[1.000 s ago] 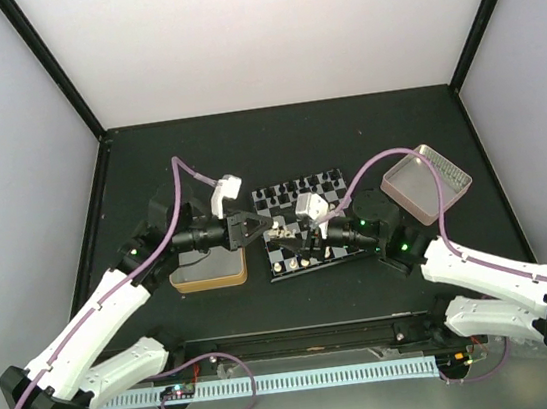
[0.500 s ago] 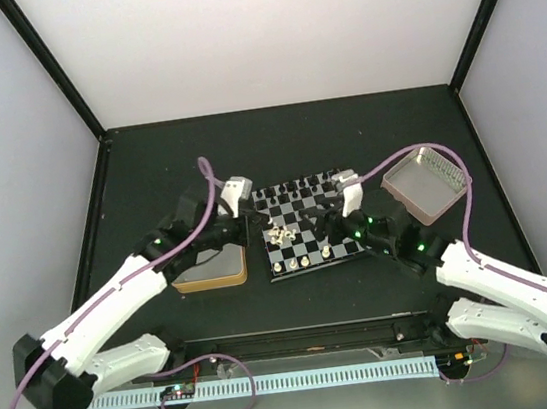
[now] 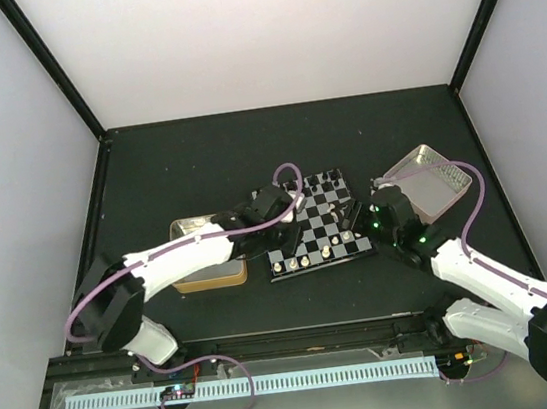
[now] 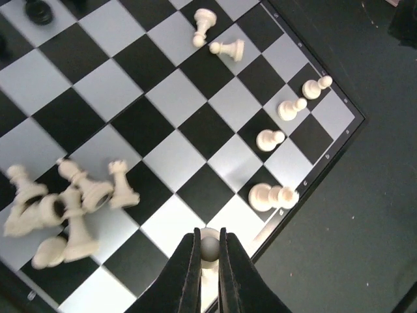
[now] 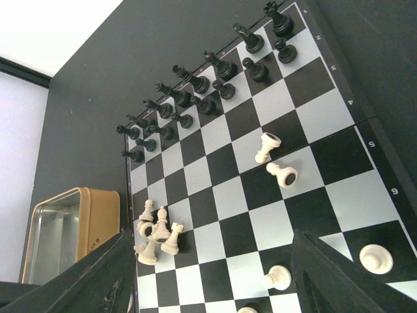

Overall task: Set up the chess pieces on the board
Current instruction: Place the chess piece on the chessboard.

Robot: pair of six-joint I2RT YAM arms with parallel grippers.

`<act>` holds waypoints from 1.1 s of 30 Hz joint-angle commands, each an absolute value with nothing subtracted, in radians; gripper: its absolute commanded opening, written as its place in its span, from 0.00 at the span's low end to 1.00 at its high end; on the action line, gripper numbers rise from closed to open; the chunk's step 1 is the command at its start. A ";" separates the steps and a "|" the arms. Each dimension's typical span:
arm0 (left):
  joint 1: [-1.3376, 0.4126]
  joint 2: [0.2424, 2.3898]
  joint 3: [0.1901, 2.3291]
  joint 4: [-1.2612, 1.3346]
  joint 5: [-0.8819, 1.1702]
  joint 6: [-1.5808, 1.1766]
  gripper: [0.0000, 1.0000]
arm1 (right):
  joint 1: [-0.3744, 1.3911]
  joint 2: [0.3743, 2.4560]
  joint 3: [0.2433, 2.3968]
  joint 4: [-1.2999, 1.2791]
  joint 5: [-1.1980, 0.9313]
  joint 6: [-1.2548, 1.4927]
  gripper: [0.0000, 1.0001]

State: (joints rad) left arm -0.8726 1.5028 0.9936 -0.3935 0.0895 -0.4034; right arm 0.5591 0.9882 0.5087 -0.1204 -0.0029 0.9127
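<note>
The board [image 3: 325,198] lies mid-table, with black chess pieces [image 5: 195,91] lined up on its far rows. A heap of cream pieces [image 4: 62,205] lies near the board's left corner, and two more cream pieces [image 5: 273,160] lie toppled mid-board. Several cream pawns [image 4: 291,107] stand along the near edge. My left gripper [image 4: 208,251] is shut on a cream pawn [image 4: 210,248] over an edge square in that row; whether the pawn touches the board I cannot tell. My right gripper [image 5: 215,287] is open at the board's right side, with nothing between its fingers [image 5: 339,277].
A gold-rimmed tin [image 3: 207,271] sits just left of the board, partly under my left arm. A pink-sided tray [image 3: 430,179] stands at the right, behind my right arm. The dark table [image 4: 365,215] runs past the board's rim.
My left gripper swung right, from beside the tin to the board's near edge. My right gripper drew back from mid-board to the right edge. The cream heap stayed put.
</note>
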 commanded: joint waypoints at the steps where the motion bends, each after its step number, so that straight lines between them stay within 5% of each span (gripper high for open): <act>1: -0.891 1.596 1.108 -0.365 0.063 -0.373 0.01 | 0.534 0.958 0.490 -0.139 0.005 0.941 0.67; 12: -0.897 1.808 1.215 -0.361 0.165 -0.350 0.02 | 0.502 0.936 0.466 -0.161 0.028 0.930 0.68; 33: -0.899 1.895 1.233 -0.342 0.221 -0.350 0.01 | 0.483 0.928 0.428 -0.178 0.042 0.933 0.68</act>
State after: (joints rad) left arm -0.8921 1.8786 1.1969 -0.3614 0.1894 -0.3664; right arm 0.4911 0.9340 0.4381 -0.1806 0.0242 0.9257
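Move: Some 6 cm to the right, 2 cm ahead and 10 cm below the left hand, which already holds a white pawn, lies the empty light square. The nearest standing pawn is one square (3 cm) right of it, level with it; the tall white piece stands 3 cm nearer the robot, directly behind it. Two fallen white pieces lie 7 cm beyond it and 5 cm farther right. From the right hand the square is 6 cm left, 1 cm back and 12 cm down. Carrying the pawn rightward across the near side of the board, the left hand first travels about 5 cm towards the empty square beside the pawn row, then sinks more steeply, some 7 cm down in all, slowing near the board with its fingers still shut on the pawn. The open, empty right hand draws off about 3 cm right and a little less down. ##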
